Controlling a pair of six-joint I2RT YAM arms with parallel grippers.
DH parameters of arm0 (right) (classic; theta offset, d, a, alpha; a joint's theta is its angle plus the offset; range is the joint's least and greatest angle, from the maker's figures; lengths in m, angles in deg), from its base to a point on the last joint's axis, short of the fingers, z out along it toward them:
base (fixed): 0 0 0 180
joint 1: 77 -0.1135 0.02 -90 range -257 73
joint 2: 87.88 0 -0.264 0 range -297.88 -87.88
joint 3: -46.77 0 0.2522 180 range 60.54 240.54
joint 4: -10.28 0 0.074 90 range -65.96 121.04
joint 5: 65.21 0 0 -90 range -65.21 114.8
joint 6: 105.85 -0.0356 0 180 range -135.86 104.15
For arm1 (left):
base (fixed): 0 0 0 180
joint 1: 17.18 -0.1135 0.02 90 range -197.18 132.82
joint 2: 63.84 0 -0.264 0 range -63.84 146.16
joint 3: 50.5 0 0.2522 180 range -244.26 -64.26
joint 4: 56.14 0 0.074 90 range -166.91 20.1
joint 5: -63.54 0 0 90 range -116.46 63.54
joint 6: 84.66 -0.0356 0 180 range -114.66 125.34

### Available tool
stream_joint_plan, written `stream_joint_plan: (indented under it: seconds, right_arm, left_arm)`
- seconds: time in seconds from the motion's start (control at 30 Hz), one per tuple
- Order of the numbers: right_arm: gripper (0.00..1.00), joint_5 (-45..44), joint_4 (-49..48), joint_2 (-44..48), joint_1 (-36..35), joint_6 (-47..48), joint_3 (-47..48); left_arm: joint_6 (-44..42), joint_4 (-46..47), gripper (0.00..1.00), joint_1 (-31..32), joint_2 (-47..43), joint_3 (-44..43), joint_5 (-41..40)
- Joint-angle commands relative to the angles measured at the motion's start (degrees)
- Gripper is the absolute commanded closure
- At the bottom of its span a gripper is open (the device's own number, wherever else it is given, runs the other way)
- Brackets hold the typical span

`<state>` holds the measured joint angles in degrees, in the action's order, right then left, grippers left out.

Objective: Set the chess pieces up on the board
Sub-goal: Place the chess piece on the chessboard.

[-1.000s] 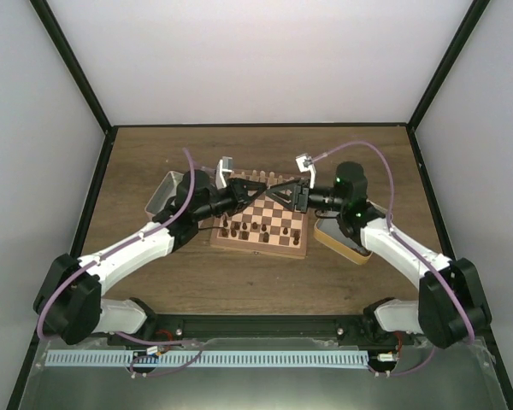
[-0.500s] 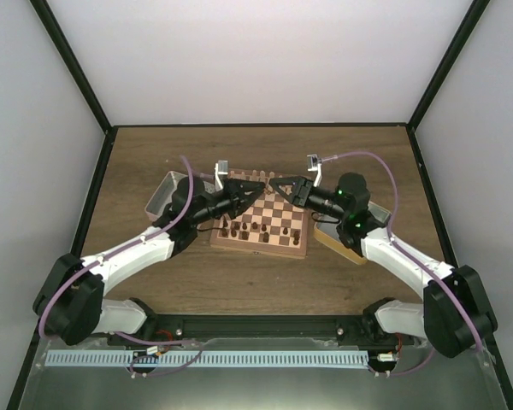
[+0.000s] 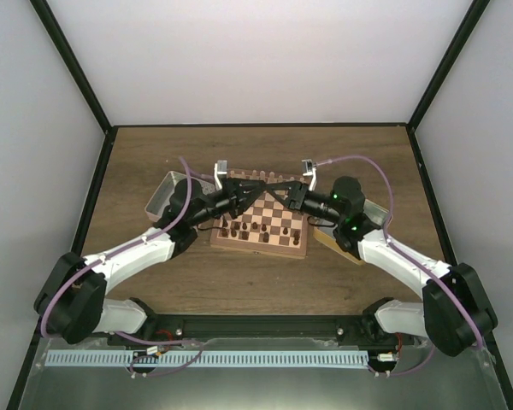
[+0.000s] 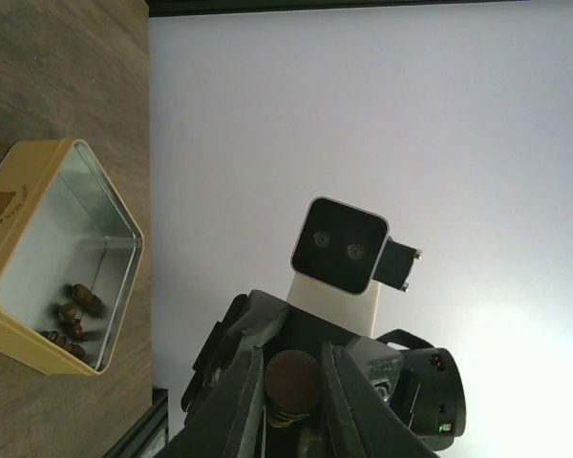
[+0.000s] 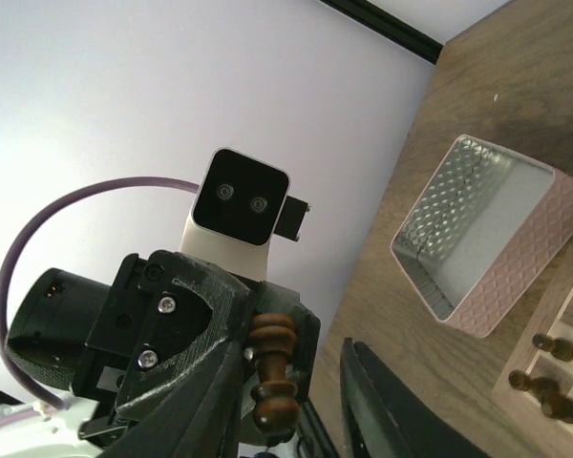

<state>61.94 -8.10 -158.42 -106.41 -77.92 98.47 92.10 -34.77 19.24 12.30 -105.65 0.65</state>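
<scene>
Both grippers meet above the far half of the board (image 3: 258, 247). My left gripper (image 3: 260, 190) (image 4: 292, 358) is shut on a dark brown chess piece (image 4: 291, 382) (image 5: 272, 374), which it holds level with the round base towards its own camera. My right gripper (image 3: 281, 192) (image 5: 291, 345) faces it, open. The piece lies between the right gripper's fingers, close to one finger (image 5: 205, 401), with a gap to the other (image 5: 392, 410). Several dark chess pieces (image 3: 239, 229) stand on the near rows of the board.
A yellow tin (image 4: 19, 320) (image 3: 342, 241) to the right of the board holds several dark pieces (image 4: 74, 310). A pale pink tin (image 5: 516, 267) (image 3: 161, 195) stands to the left of the board. A board corner with pieces (image 5: 554, 382) shows in the right wrist view.
My right gripper has stayed beside the left gripper, and its jaws have narrowed around the held piece. The left gripper has kept its grip and has shifted slightly right.
</scene>
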Motion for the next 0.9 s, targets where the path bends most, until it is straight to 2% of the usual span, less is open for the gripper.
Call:
stream_joint_plan:
  seconds: [0.0, 0.17, 0.27, 0.33, 0.4, 0.53, 0.7, 0.87]
  right_arm:
    - [0.74, -0.84, -1.42, 0.56, -0.53, -1.65, -0.62]
    - [0.91, -1.44, -2.56, 2.38, -0.56, -4.22, -1.96]
    - [0.93, -1.22, 0.11, 2.94, -0.56, -3.88, -0.64]
    - [0.95, -1.24, 4.96, 3.0, -0.56, -2.37, 1.46]
    - [0.95, -1.65, 12.89, 2.58, -0.51, 0.25, 4.22]
    - [0.95, -2.16, 36.7, -2.29, -0.3, 12.44, 12.01]
    - [0.95, -6.58, 57.35, -9.37, -0.3, 27.73, 19.77]
    - [0.94, -13.71, 73.14, -17.66, -0.36, 36.87, 29.65]
  left_arm:
    - [1.3, 3.59, 0.96, -0.3, 1.05, 1.06, -0.03]
    - [1.31, 4.81, 0.96, -0.3, 1.63, 1.57, 0.21]
    - [0.13, 4.53, 0.94, -0.28, 1.48, 2.1, -0.16]
    - [-2.05, 2.48, 0.87, -0.3, 0.71, 2.08, -0.78]
    - [-6.84, -3.03, 0.71, -0.3, -0.77, 1.69, -2.66]
    - [-22.63, -23.55, 0.53, -0.51, -5.72, 0.32, -14.29]
    - [-37.78, -39.85, 0.4, -1.69, -11.75, -0.8, -27.34]
    - [-51.79, -50.24, 0.35, -1.8, -14.58, -6.1, -36.46]
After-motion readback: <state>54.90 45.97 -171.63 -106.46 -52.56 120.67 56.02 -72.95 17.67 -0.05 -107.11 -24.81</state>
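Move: The chess piece is held in the left fingertips, right at that hand's point, and already stands between the right hand's open fingers, within about 1 cm of that hand's point. From the right hand, the gap in the dark ranks lies some 25 cm below, about 4 cm right and 1 cm back; the yellow tin is roughly 22 cm right and 4 cm back, the light pieces 16 cm ahead and 2 cm right. From the left hand, the pink tin lies about 21 cm left, 9 cm ahead. The right fingers close and pinch the chess piece in mid-air while the left still holds it; only then do the left fingers open wide, let go and draw off to the left by about 9 cm, sinking 6 and tipping down. The right hand then sinks some 10 cm towards the dark ranks, easing slightly forward, its fingers tipping down by about 35 degrees. ##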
